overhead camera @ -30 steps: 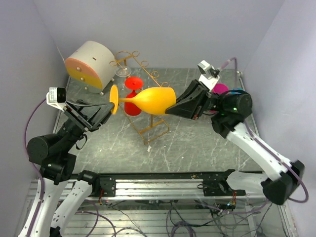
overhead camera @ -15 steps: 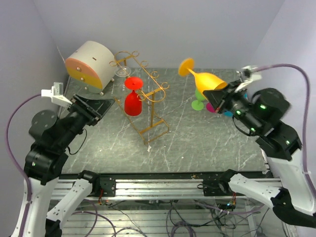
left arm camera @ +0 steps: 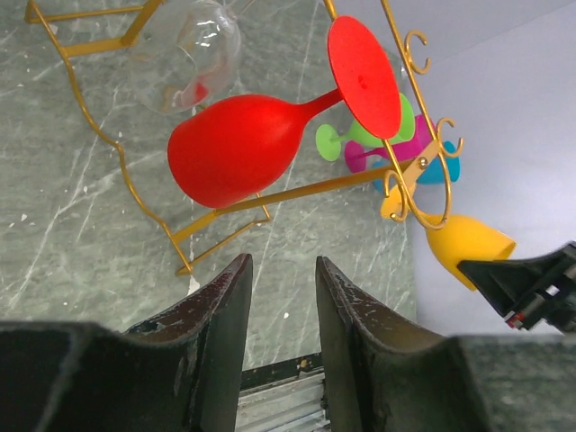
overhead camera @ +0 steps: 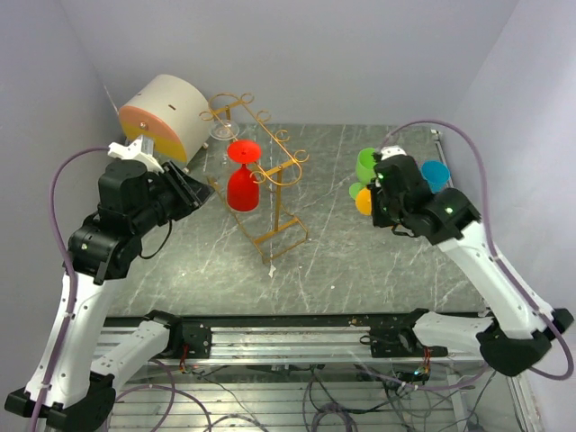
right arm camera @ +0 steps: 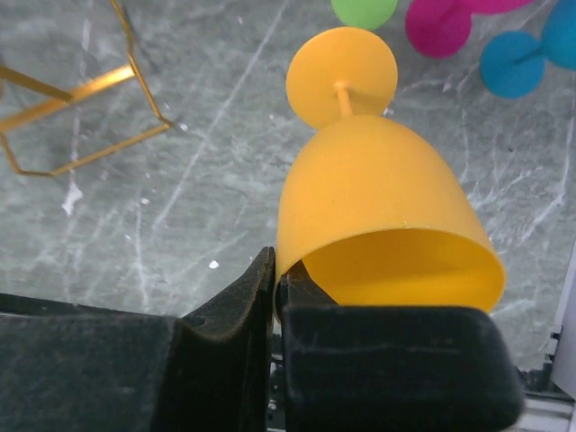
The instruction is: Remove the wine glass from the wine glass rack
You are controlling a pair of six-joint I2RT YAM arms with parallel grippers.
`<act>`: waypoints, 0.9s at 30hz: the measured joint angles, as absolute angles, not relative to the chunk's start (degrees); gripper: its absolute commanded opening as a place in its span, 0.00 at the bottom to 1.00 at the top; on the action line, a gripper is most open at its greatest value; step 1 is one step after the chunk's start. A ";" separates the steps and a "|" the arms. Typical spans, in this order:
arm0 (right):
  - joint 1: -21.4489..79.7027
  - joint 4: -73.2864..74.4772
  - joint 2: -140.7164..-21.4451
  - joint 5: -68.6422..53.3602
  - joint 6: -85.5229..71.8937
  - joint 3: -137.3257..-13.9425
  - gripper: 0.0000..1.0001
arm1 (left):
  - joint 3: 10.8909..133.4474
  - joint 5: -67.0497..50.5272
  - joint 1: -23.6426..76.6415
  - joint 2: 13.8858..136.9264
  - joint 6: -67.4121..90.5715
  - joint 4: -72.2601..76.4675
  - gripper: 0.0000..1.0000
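The gold wire wine glass rack (overhead camera: 286, 169) stands at mid table, with a red wine glass (overhead camera: 240, 189) hanging upside down from its rails and a clear glass (overhead camera: 224, 132) at its far end. A yellow wine glass (right arm camera: 378, 198) is off the rack at the right. My right gripper (right arm camera: 277, 279) is shut on its rim, one finger inside the bowl, and its foot points down toward the table. In the top view the yellow wine glass (overhead camera: 363, 200) mostly hides under the right wrist. My left gripper (left arm camera: 281, 270) is open and empty, left of the wine glass rack (left arm camera: 306, 192), facing the red wine glass (left arm camera: 238, 148).
A round white-and-orange box (overhead camera: 162, 117) sits at the back left. Green (overhead camera: 366, 165) and blue (overhead camera: 435, 173) glasses stand at the right beside the yellow one. A magenta glass foot (right arm camera: 438, 27) shows among them in the right wrist view.
My right arm carried the yellow glass from beside the rack to the right and lowered it next to the coloured glasses. The left arm drew back and went down, its gripper staying open.
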State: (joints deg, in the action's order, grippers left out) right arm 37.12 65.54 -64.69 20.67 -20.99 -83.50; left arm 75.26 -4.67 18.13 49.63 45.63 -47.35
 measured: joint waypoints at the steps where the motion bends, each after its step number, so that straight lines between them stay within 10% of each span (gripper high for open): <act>1: 36.97 65.32 -65.69 20.53 -20.64 -82.98 0.00 | 75.26 -4.67 18.13 49.76 45.36 -47.51 0.44; 27: 19.07 56.80 -86.26 2.33 -14.09 -77.36 0.03 | 70.37 -5.13 18.13 47.75 44.97 -48.29 0.43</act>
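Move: My right hand holds the yellow glass by its rim. The bare set-down spot is about 10 cm ahead, 2 cm to the right and 27 below; the green glass stands some 9 cm beyond that spot, with the pink one about 18 ahead and 9 right of my hand. From my left hand the red glass on the rack is roughly 11 cm ahead, 7 right and 8 lower; the spot lies about 40 right, 10 ahead, far below. Keeping the yellow glass's rim pinched, I lower my right hand about 13 cm towards the bare table on the near side of the green glass. The drop leads, then I also reach some 6 cm forward, tipping the wrist down a little over 20 degrees so the glass's foot swings down. I slow almost to a stop low over the spot. My left hand, empty and half open, sinks about 3 cm short of the red glass. ##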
